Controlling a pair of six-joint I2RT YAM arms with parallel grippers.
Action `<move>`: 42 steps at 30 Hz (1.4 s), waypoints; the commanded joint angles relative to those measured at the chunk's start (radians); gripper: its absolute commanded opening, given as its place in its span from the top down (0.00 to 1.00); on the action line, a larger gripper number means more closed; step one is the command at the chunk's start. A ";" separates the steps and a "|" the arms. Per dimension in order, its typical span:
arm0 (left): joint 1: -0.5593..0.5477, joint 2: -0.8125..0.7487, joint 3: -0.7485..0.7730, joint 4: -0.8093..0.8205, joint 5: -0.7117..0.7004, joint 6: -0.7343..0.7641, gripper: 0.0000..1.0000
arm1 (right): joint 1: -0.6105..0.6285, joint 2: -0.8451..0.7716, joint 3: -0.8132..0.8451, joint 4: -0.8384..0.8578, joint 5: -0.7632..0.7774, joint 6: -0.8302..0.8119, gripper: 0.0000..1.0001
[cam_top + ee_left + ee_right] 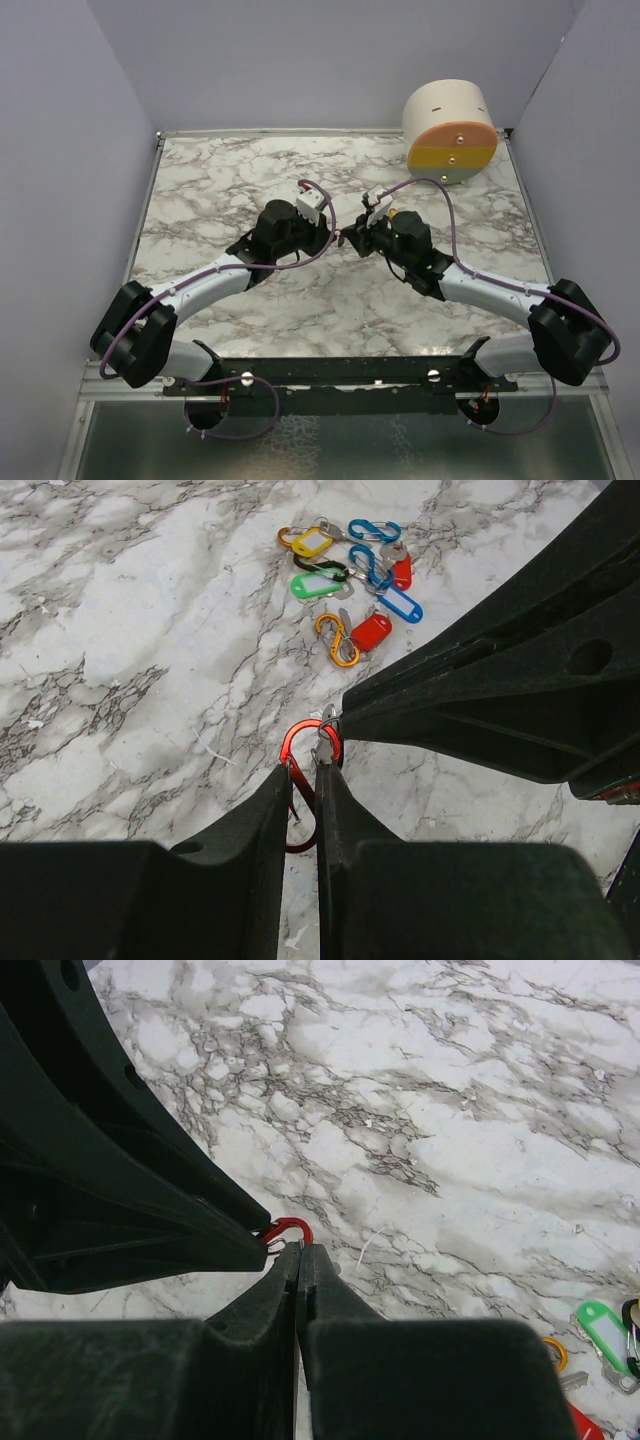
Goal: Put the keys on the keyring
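Note:
My left gripper point(303, 770) is shut on a red oval keyring loop point(298, 735), held up above the marble. The loop's arc sticks out past the fingertips. My right gripper point(340, 715) comes in from the right, shut, with its tip against that arc. A tiny silver wire ring point(327, 723) sits at the tip; I cannot tell whether it is pinched. In the right wrist view the shut right gripper point(300, 1248) meets the red loop point(288, 1224). The keys lie in a heap beyond: yellow point(312, 543), green point(318, 583), blue point(400, 605) and red point(370, 632). Orange point(338, 640) and blue loops point(375, 530) lie among them.
Both grippers point(342, 238) meet over the middle of the marble table point(230, 180). A white drum with an orange and yellow face point(452, 130) stands at the back right corner. Grey walls close in the left, back and right sides. A green key point(605, 1325) shows at the right wrist view's lower right.

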 commanded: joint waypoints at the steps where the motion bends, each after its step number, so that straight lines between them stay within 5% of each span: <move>1: -0.002 0.007 0.008 0.006 0.004 -0.009 1.00 | -0.010 -0.030 -0.011 0.030 0.024 0.002 0.99; 4: -0.001 0.006 0.010 0.005 -0.011 -0.017 0.95 | -0.012 -0.030 -0.011 0.030 0.022 0.002 0.99; 8: -0.002 -0.006 0.007 0.009 -0.034 -0.032 0.57 | -0.012 -0.031 -0.011 0.029 0.025 0.004 0.99; 12: 0.000 -0.036 -0.007 0.023 -0.079 -0.053 0.38 | -0.013 -0.036 -0.012 0.027 0.032 0.004 0.99; 24: 0.000 -0.163 -0.088 0.034 -0.334 -0.170 0.23 | -0.017 -0.052 -0.013 0.004 0.073 0.003 0.99; 30: 0.000 -0.194 -0.090 -0.045 -0.466 -0.219 0.01 | -0.031 -0.043 -0.006 -0.034 0.180 0.028 0.99; 42: 0.000 -0.216 -0.121 -0.036 -0.508 -0.237 0.01 | -0.145 0.113 0.015 0.057 0.149 0.037 0.99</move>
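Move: The red keyring is pinched between both hands, about 1 cm ahead and 1 cm right of the left hand point. From the right hand, the finished pile it is bound for lies some 9 cm ahead, 15 cm right and 14 cm below. At that depth, its orange keyring is about 6 cm ahead and 12 cm right, the yellow tag 12 cm ahead and 14 cm right. Left lets go, withdraws about 8 cm left; right carries the red keyring some 7 cm right-forward towards the pile. ##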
